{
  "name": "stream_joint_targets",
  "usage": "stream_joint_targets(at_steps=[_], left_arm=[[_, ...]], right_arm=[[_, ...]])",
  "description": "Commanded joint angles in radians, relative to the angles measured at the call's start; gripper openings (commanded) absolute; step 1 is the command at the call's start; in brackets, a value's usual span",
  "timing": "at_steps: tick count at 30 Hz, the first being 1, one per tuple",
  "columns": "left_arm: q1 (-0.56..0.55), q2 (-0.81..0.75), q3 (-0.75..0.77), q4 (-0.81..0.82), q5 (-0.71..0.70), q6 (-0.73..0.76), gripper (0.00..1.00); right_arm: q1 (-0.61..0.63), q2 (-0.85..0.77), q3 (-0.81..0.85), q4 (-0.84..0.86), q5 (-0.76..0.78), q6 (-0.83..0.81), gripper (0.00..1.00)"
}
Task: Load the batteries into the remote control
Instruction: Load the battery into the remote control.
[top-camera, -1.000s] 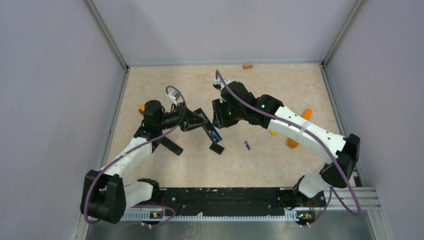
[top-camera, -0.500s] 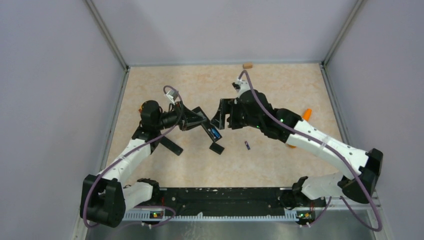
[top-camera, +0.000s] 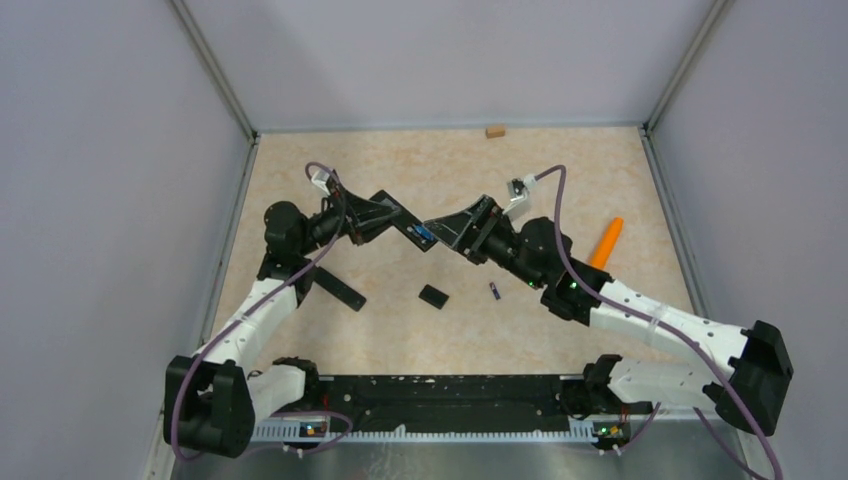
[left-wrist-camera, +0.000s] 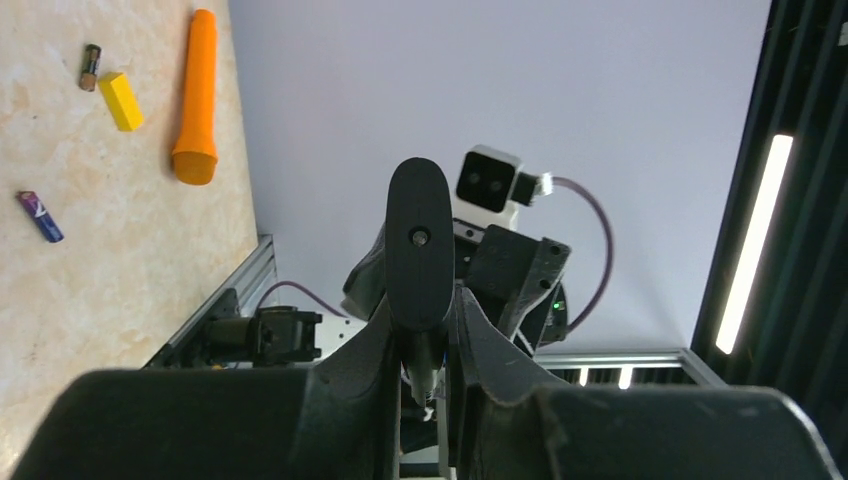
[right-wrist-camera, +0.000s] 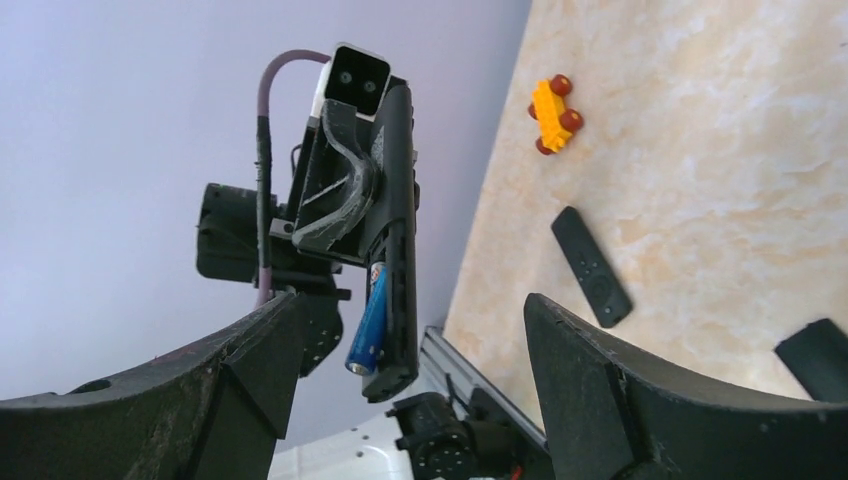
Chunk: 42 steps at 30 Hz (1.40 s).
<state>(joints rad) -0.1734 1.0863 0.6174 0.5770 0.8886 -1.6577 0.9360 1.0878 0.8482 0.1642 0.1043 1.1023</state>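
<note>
My left gripper is shut on a black remote control and holds it off the table, its open battery bay facing the right arm. A blue battery sits slanted in that bay, its lower end sticking out. My right gripper stands open just beside the remote's end, with nothing between its fingers. A loose purple battery lies on the table; the left wrist view shows it and a darker battery. Seen from the left wrist, the remote rises between the shut fingers.
A second remote and a small black cover lie on the table under the arms. An orange cone-shaped stick lies at the right, a tan block at the back wall. A yellow toy car and a yellow block are on the floor.
The right gripper has opened wide, turned and risen higher beside the remote as its arm swung right. The left gripper lifted the remote up and back. The blue battery stays in the bay.
</note>
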Motion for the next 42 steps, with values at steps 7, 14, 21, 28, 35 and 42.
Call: stream_joint_targets(at_steps=[7,14,21,28,35,42], left_arm=[[0.009,-0.031,0.036,0.171,-0.066,-0.197,0.0],[0.009,-0.053,0.027,0.172,-0.108,-0.252,0.0],[0.009,-0.057,0.027,0.174,-0.101,-0.264,0.0],[0.009,-0.067,0.029,0.175,-0.099,-0.264,0.0],[0.009,-0.079,0.028,0.172,-0.09,-0.258,0.0],[0.009,-0.105,0.044,0.163,-0.079,-0.263,0.0]], right_arm=[[0.007,-0.047,-0.058,0.377,-0.014,0.102,0.8],[0.006,-0.009,-0.079,0.453,-0.043,0.157,0.68],[0.006,0.012,-0.075,0.472,-0.045,0.166,0.5],[0.006,0.024,-0.075,0.468,-0.036,0.174,0.38],[0.007,0.029,-0.072,0.448,-0.026,0.176,0.34],[0.006,0.04,-0.066,0.397,-0.011,0.188,0.31]])
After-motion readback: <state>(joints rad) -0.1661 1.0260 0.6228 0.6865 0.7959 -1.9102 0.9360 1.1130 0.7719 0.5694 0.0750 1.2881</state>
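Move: The blue battery in the held remote is just off the open right fingers, about 2 cm left, level fore and aft, 1 cm higher; the held remote's middle is some 5 cm left and 1 cm ahead. Roughly 30 cm below are the battery cover, about 3 cm back and 1 cm left, and a loose battery, 4 cm back and 16 cm right. From the left hand, the blue battery is some 6 cm right and 4 cm back, about level in height. Right hand rises some 6 cm, tipping up, narrowing its fingers beside the battery; left lifts the remote alongside. ##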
